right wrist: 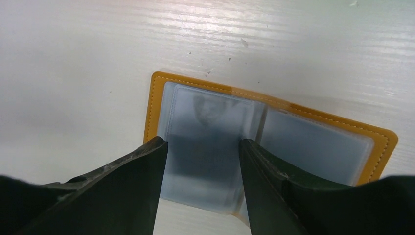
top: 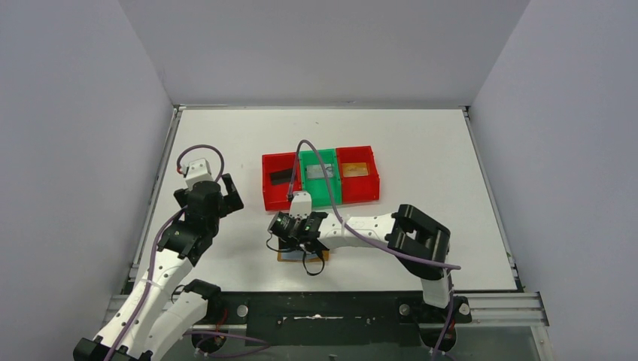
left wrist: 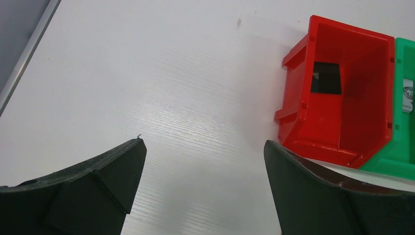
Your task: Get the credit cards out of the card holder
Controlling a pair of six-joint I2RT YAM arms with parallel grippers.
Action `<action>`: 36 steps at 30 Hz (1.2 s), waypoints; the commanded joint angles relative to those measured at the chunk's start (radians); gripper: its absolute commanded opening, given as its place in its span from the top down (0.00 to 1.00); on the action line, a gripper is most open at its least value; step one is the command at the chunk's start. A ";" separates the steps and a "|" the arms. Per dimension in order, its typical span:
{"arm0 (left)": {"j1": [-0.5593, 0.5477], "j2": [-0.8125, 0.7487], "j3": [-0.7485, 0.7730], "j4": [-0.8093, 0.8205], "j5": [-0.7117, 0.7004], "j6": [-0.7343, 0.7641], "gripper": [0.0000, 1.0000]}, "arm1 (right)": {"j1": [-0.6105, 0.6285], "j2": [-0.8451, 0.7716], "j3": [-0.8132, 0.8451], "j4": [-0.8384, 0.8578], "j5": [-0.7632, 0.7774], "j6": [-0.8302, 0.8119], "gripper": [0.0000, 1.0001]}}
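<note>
The card holder [right wrist: 156, 105] lies open flat on the white table, with an orange-tan border and two pale blue-grey inner panels. My right gripper [right wrist: 203, 147] is open just above it, and its fingers [right wrist: 132, 181] straddle the left panel [right wrist: 210, 127]. A faint dark shape shows through that panel; I cannot tell if it is a card. In the top view the right gripper [top: 297, 229] hides most of the holder [top: 285, 258]. My left gripper [top: 209, 197] is open and empty over bare table, also seen in the left wrist view [left wrist: 204, 143].
A row of bins stands behind the holder: a red bin [top: 271, 197] with a black card [top: 281, 177], a green bin [top: 322, 197] with a pale card [top: 321, 171], and a red bin [top: 361, 192] with an orange-gold card [top: 359, 169]. The left wrist view shows the left red bin [left wrist: 313, 142].
</note>
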 commanded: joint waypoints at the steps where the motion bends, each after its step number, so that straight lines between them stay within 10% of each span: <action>1: 0.005 -0.002 0.013 0.059 0.003 0.010 0.06 | 0.005 0.023 0.053 -0.029 0.005 0.015 0.44; 26: 0.007 0.001 0.015 0.063 0.069 0.018 0.06 | -0.021 -0.070 -0.080 0.110 0.007 0.027 0.79; 36: 0.006 0.031 -0.053 0.140 0.610 -0.137 0.06 | -0.097 -0.227 -0.416 0.597 -0.180 0.051 0.77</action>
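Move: The left sleeve page of the open card holder lies right under my right hand, its middle about 2 cm below my open fingers. The right sleeve page is some 6 cm to the right of it and level with it; the green bin stands about 18 cm ahead and 8 cm to the right, the left red bin about as far ahead and 2 cm left. From my left hand the left page is some 21 cm right, 8 cm back and 15 cm down. I sink my right hand the last centimetre onto the left sleeve page and close my fingers, pinching up its clear plastic. Keeping the pinch, I draw about 2 cm to the right towards the spine, rolling the hand some 15 degrees so its left side rises. Only at the end my left hand, still wide open, swings about 6 cm right towards the holder, turning clockwise. ##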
